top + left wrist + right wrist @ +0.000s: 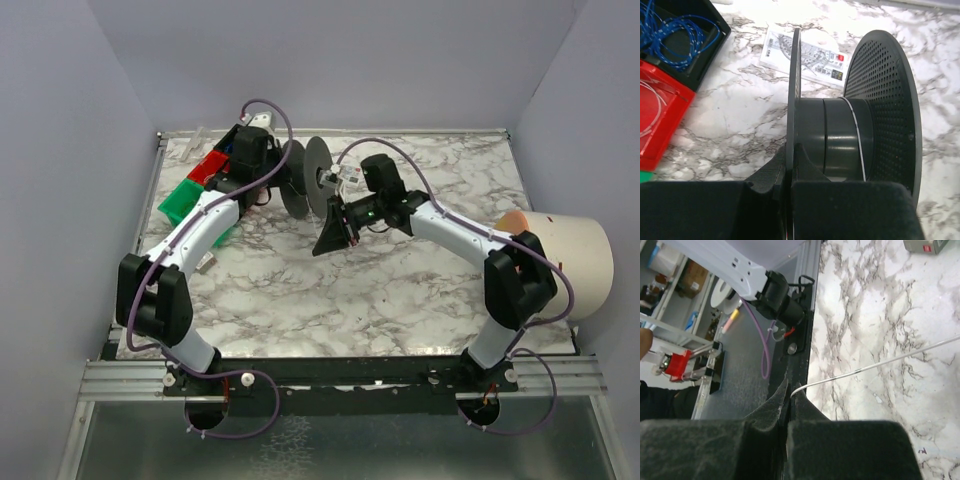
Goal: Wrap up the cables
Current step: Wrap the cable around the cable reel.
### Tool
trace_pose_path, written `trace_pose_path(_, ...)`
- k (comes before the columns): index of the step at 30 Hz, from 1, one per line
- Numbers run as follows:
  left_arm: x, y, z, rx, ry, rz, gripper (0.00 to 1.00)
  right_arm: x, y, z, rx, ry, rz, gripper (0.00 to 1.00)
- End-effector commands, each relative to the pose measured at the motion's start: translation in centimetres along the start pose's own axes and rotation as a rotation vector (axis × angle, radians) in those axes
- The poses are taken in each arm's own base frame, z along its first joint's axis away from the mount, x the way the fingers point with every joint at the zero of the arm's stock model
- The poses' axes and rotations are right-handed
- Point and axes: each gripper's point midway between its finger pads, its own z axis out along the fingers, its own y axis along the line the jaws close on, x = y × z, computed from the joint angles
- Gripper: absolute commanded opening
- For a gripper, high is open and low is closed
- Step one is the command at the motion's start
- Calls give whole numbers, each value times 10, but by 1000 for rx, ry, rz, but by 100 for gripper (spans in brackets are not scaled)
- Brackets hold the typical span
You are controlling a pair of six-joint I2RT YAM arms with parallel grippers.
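Note:
A big black spool (pixel 305 178) with two flanges is held up in the air over the back of the marble table. My left gripper (pixel 789 150) is shut on its thin left flange (pixel 794 75), one finger on each side. The right flange (pixel 885 100) is perforated. A single thin white cable (pixel 856 135) runs over the dark hub (pixel 835 135). My right gripper (pixel 790 390) is shut on the end of this white cable (pixel 880 365), which stretches away to the right above the tabletop. In the top view the right gripper (pixel 330 235) hangs just in front of the spool.
A black tray with blue wire (pixel 675 35) and a red tray (pixel 660 115) sit left of the spool, with a green tray (pixel 185 200) beside them. A printed leaflet (pixel 810 57) lies behind the spool. A large white cylinder (pixel 570 260) stands at the table's right edge.

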Motion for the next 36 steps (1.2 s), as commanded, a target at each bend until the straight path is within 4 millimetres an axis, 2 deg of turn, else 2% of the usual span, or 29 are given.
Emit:
trace_pose_path(1, -51, -9, -13, 188, -159, -275, 0, 45, 0, 9, -78, 94, 23, 0)
trace_pose_path(5, -65, -10, -31, 304, -208, -365, 0, 58, -10, 11, -90, 111, 49, 0)
trace_pose_path(13, -93, -10, -69, 460, -290, -467, 0, 60, -25, -2, -121, 62, 136, 0)
trace_pose_path(16, -97, -12, -75, 490, -287, -461, 0, 57, -32, -14, -126, 24, 184, 1)
trace_pose_path(19, -98, -19, -80, 527, -268, -417, 0, 51, -44, -37, -107, -36, 219, 1)
trace_pose_path(24, -95, -32, -85, 591, -218, -320, 0, 46, -51, -63, -84, -102, 240, 0)
trace_pose_path(27, -92, -38, -87, 625, -189, -267, 0, 39, -68, -74, 54, -155, 212, 0)
trace_pose_path(30, -89, -43, -91, 658, -173, -228, 0, 34, -94, -94, 255, -227, 199, 1)
trace_pose_path(36, -67, -60, -97, 723, -82, -144, 0, 29, -143, -163, 653, -399, 256, 0)
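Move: Just ahead of the left fingers, which already pinch its left flange, the cable reel has its middle some 5 cm forward, 6 cm right and 4 cm lower. On the table about 21 cm below that hand stand the black box, 15 cm ahead and 10 cm left, and the red box, 8 cm ahead and 18 cm left. From the right hand, already holding the cable, the reel lies roughly 20 cm ahead, 3 cm left and a little lower. Lifting the reel by its still-pinched flange, the left hand first dips slightly, then rises about 10 cm and eases back, rolling its right side up some 30 degrees and turning clockwise. Below the reel's near side, the right hand keeps its cable grip, sinks about 6 cm, then sweeps right and forward roughly 10 cm each way, turning clockwise. ##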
